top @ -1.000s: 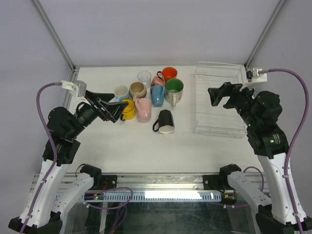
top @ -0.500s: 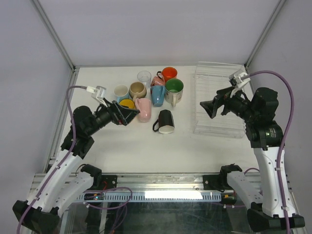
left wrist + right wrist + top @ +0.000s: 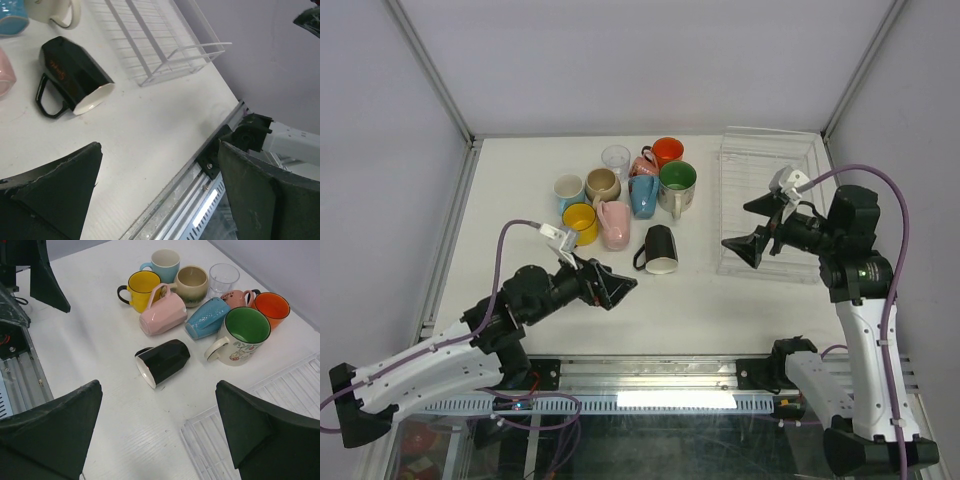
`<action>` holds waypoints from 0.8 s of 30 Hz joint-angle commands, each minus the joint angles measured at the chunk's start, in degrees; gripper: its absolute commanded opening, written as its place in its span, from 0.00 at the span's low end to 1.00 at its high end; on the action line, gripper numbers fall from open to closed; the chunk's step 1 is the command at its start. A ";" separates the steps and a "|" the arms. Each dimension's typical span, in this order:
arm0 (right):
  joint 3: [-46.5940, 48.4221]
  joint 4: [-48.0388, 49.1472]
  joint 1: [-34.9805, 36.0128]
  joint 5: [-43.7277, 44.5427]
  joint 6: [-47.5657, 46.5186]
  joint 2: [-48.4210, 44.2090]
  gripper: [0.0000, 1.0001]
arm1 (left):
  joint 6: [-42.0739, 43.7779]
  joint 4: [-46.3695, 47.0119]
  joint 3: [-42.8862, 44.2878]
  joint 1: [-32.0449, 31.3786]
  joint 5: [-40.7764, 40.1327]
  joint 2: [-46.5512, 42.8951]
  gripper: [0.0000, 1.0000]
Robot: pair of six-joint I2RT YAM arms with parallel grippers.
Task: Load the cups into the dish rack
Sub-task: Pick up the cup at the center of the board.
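The cups stand clustered at the table's back centre: yellow [image 3: 580,221], pink [image 3: 615,223], blue on its side [image 3: 642,196], green-lined [image 3: 677,181], orange [image 3: 667,150], beige [image 3: 602,184] and a clear tumbler [image 3: 615,157]. A black cup [image 3: 660,250] lies on its side in front of them, its mouth toward the near edge. The clear dish rack [image 3: 760,150] sits at the right with nothing in it. My left gripper [image 3: 618,292] is open, well above the table, near-left of the black cup [image 3: 75,75]. My right gripper [image 3: 745,228] is open over the rack's left edge, looking toward the black cup [image 3: 162,361].
A light blue cup [image 3: 165,262] and a small pink cup [image 3: 237,297] sit at the back of the cluster. The table's metal front rail [image 3: 210,165] runs close below the left gripper. The rack's near-left corner [image 3: 280,410] lies under the right gripper.
The left arm swung down from beside the yellow cup toward the table's near edge. The right gripper shifted left and nearer, off the rack's middle. Both stayed open.
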 commanded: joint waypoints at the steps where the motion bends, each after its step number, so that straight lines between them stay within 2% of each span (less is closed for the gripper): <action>1: -0.77 0.11 -0.69 -3.68 -4.82 -2.12 1.00 | -4.24 -1.87 -1.73 -1.07 -10.40 -1.93 0.99; 5: -2.16 0.00 -1.26 -4.46 -5.97 -2.58 1.00 | -6.79 -8.27 0.79 -1.21 -16.01 2.98 0.99; 10: -4.26 1.36 -2.57 -5.21 -6.32 -2.99 1.00 | -5.44 -9.51 6.91 -1.31 -17.56 15.08 0.98; 14: -5.69 1.95 -2.56 -4.92 -6.52 -3.36 1.00 | 4.31 -8.78 12.70 -1.50 -17.84 25.26 0.93; 17: -7.08 2.81 -2.59 -5.70 -6.30 -3.67 1.00 | 13.58 -5.76 14.50 -1.96 -17.55 30.10 0.94; 24: -10.30 5.77 -2.53 -4.00 -4.55 -5.19 1.00 | 28.86 11.23 10.10 -2.27 -12.71 33.12 0.93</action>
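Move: The black cup lies on its side about 17 cm ahead of the left hand, some 5 cm to its right and 19 cm below. Of the cup, the pink cup lies about 12 cm left and 8 cm farther out; the tipped blue cup some 15 cm beyond and 4 cm left; the green cup roughly 18 cm beyond and 5 cm right. From the right hand the black cup is about 11 cm ahead, 16 cm left and 29 cm below. Bring the open left gripper down about 9 cm and forward some 6 to 7 cm towards the black cup, bowing a little left at first and then back to the right. On the way roll the hand some 35 degrees, left side rising, so the fingers dip steeply towards the board; keep them open, short of the cup. Let the open right gripper sink about 4 cm, otherwise holding its place. ##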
